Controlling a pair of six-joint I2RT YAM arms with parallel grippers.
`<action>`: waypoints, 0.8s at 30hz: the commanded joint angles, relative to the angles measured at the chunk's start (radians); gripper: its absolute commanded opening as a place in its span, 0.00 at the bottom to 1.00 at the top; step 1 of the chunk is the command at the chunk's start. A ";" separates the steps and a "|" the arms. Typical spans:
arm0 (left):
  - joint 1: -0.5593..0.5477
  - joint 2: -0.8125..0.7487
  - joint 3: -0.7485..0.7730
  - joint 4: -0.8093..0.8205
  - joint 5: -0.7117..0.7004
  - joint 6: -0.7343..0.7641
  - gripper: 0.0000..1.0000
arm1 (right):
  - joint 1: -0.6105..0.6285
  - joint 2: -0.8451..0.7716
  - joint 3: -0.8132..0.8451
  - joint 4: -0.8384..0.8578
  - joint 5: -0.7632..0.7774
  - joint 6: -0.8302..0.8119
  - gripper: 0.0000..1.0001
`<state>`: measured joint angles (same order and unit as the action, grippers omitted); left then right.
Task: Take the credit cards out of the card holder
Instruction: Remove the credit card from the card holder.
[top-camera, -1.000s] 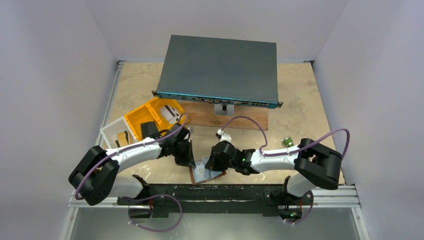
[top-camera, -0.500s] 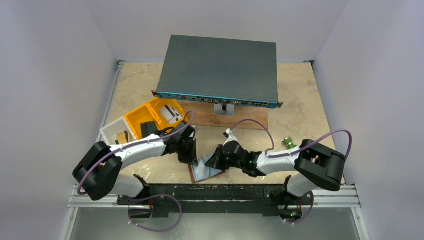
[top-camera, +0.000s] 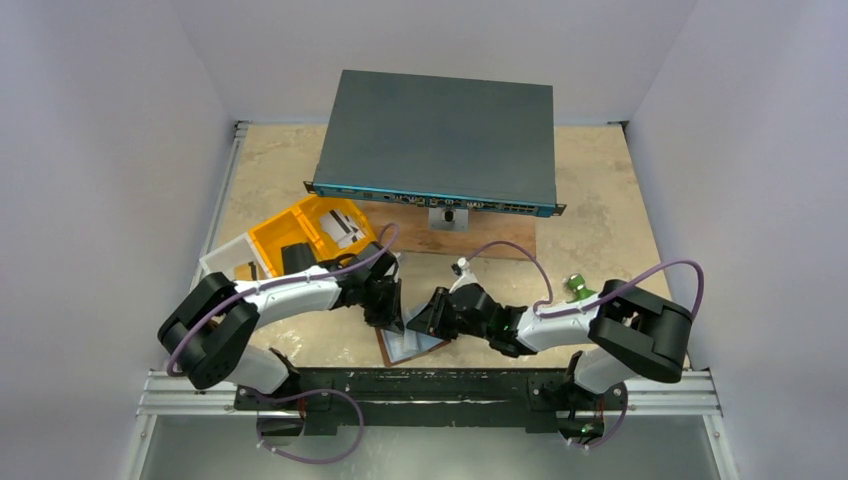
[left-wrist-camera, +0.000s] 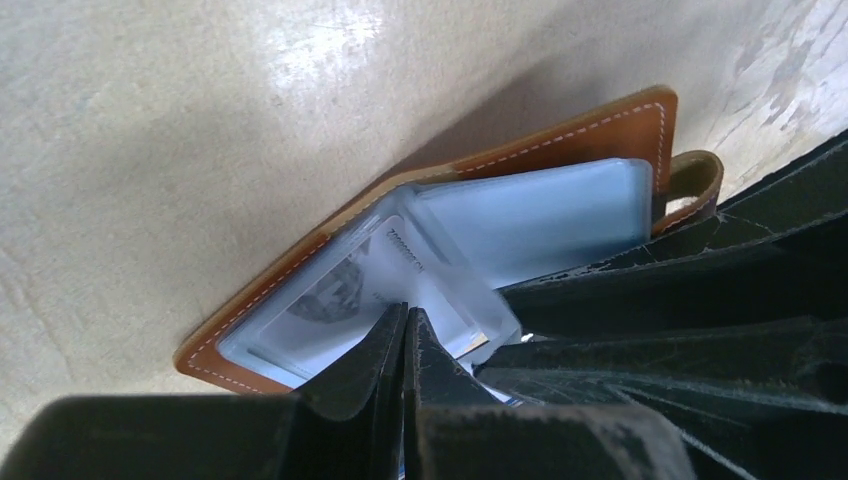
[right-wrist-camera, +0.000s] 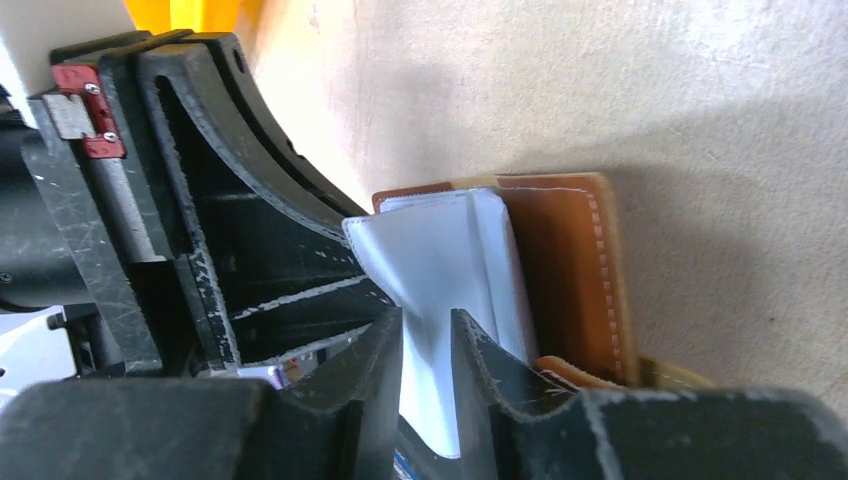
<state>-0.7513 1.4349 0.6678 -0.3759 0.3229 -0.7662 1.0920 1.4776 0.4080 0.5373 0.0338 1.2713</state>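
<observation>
The card holder lies open near the table's front edge, brown leather with pale blue clear pockets and a strap tab. A credit card with a grey mark shows inside one pocket. My left gripper is shut, its tips resting on that pocket; whether a leaf is pinched I cannot tell. My right gripper stands narrowly open from the opposite side. A raised pale pocket leaf runs through its gap. In the top view the two grippers meet over the card holder.
A dark network switch sits on a wooden board at the back. A yellow tray holding pale cards and a clear box stand at the left. A small green object lies at the right.
The right gripper's jaws have parted a little and its wrist has turned and drawn slightly right. The left gripper has shifted slightly right onto the pockets, still shut.
</observation>
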 joint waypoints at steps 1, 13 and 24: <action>-0.015 0.008 0.029 0.048 0.036 0.001 0.00 | -0.004 -0.054 0.071 -0.037 0.022 -0.049 0.30; -0.060 0.033 0.110 0.033 0.042 -0.003 0.02 | -0.004 -0.263 0.101 -0.333 0.163 -0.104 0.40; -0.105 0.227 0.205 0.142 0.069 -0.068 0.03 | -0.004 -0.416 0.057 -0.516 0.241 -0.172 0.39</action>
<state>-0.8459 1.6169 0.8318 -0.3038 0.3630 -0.7933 1.0920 1.0798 0.4751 0.0937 0.2264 1.1587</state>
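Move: The left hand's shut fingertips are on the left page of the card holder, with the white card about 1 cm to their left. The right page they go for is some 6 cm to their right and 2 cm back; the clasp tab is about 10 cm right and 1 cm back. Beside them, about 2 cm right and 1 cm up, stands a raised plastic sleeve, level with and just below the right hand's fingertips. The right fingers let go of the plastic sleeve, opening wider, and pull away upward about 6 cm, swinging right partway up. The left hand, still shut, sweeps about 6 cm to the right across the spine in a low arc, rising 2 cm and dipping again, to bring its tips down on the sleeve over the right page. ##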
